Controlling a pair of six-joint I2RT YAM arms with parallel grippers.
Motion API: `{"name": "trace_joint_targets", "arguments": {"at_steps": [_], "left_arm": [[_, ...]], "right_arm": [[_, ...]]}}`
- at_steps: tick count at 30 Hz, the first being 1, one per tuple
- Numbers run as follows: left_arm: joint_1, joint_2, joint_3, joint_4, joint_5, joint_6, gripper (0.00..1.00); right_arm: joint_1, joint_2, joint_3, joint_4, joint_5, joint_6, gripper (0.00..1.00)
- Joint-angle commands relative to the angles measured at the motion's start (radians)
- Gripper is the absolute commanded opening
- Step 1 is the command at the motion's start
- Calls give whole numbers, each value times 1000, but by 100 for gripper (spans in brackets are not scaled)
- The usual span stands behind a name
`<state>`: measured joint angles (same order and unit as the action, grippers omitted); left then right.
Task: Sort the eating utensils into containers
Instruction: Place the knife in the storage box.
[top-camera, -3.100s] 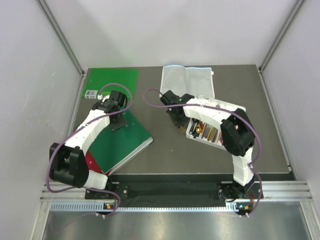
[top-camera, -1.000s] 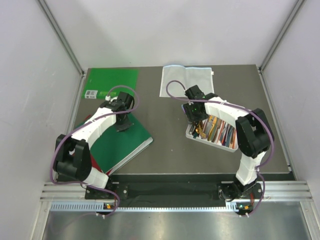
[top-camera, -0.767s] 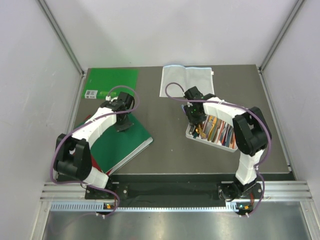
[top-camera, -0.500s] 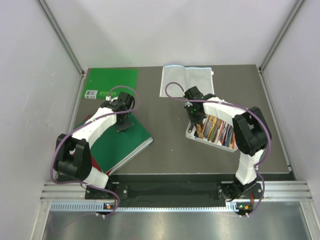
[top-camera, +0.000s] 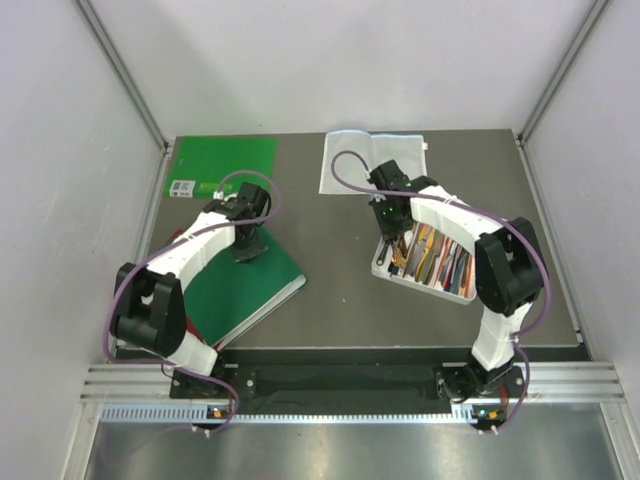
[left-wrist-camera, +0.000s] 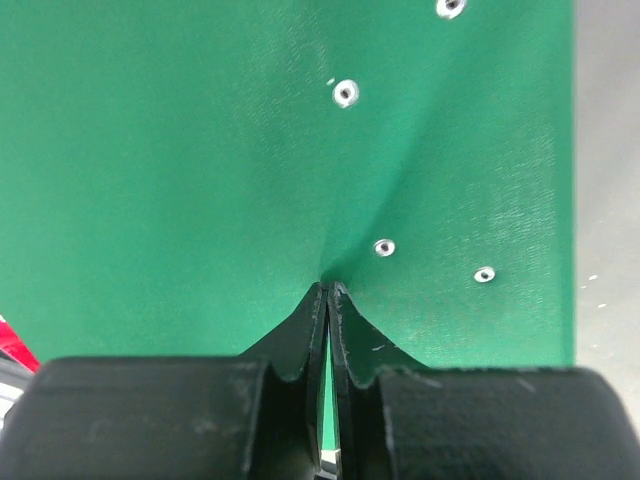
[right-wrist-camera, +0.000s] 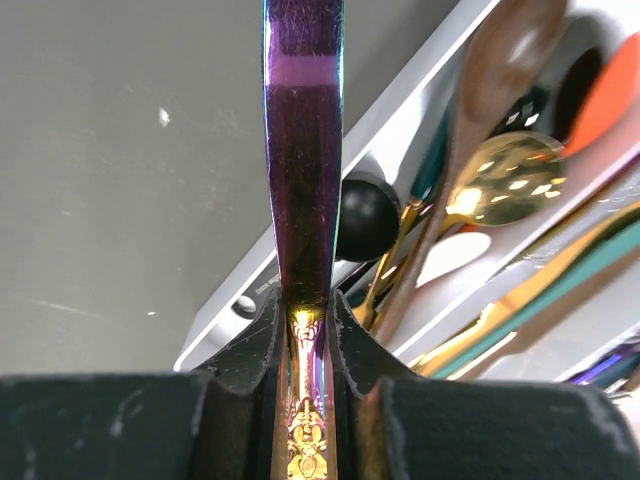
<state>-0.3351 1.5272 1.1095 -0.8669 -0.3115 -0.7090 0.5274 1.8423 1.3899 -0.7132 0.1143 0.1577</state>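
Observation:
My right gripper (right-wrist-camera: 303, 300) is shut on an iridescent purple utensil (right-wrist-camera: 303, 150) with a gold ornate handle, which points away from me. It hangs over the left end of the white compartment tray (right-wrist-camera: 395, 140). In the top view the right gripper (top-camera: 393, 232) is above the near-left end of the tray (top-camera: 384, 270). The tray holds several utensils, among them a gold spoon (right-wrist-camera: 505, 185), a brown spoon (right-wrist-camera: 510, 40) and an orange piece (right-wrist-camera: 612, 90). My left gripper (left-wrist-camera: 328, 290) is shut, with its tips pressed on the green book cover (left-wrist-camera: 180, 150), which puckers at the tips.
The left gripper (top-camera: 247, 245) rests on a tilted green book (top-camera: 240, 285) with a red edge (top-camera: 184, 325) beneath it. A second green book (top-camera: 222, 160) lies at the back left. A white mesh pouch (top-camera: 375, 160) lies behind the tray. Grey walls close in on both sides.
My right gripper has closed on the purple utensil above the tray's left end, moving a little to the right and away from me. The left gripper has stayed on the green book.

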Motion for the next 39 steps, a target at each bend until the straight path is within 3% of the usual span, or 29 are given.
{"name": "trace_joint_targets", "arguments": {"at_steps": [1, 13, 24, 28, 33, 39], "left_arm": [[-8, 19, 53, 16, 14, -17, 8], [-7, 22, 98, -3, 3, -4, 8], [-5, 48, 121, 14, -6, 20, 8], [-7, 45, 118, 9, -18, 26, 8], [-5, 47, 110, 14, -18, 31, 8], [-5, 57, 125, 17, -12, 36, 8]], "right_arm": [[2, -86, 101, -63, 51, 19, 0], [-144, -127, 24, -157, 74, 239, 0], [-168, -45, 69, -248, 93, 399, 0], [-187, -46, 9, -247, 110, 454, 0], [-230, -64, -89, -187, 104, 448, 0], [-250, -32, -80, -169, 121, 390, 0]]}}
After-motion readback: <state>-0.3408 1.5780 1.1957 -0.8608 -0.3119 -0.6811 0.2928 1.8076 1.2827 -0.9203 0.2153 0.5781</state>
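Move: The right hand already holds the knife. The storage box's knife compartment has its middle about 10 cm to that hand's right, 4 cm back and some 3 cm below. On the way lies the spoon compartment, roughly 4 cm right and 1 cm back; the fork compartment is about 16 cm right and 5 cm back, both some 2 to 3 cm down. From the left hand the knife compartment is about 40 cm to the right, roughly level ahead, 4 cm lower. Keeping its pinch on the knife near where blade meets handle, the right hand first lifts nearly 4 cm, then swings right over the spoon compartment to the knife compartment, about 11 cm in all, turning nearly 40 degrees clockwise. It drifts back and finally sinks about 6 cm from its highest point, fingers tipping nearer vertical. The left hand, shut, eases some 2 cm forward over the green folder, rising slightly. ##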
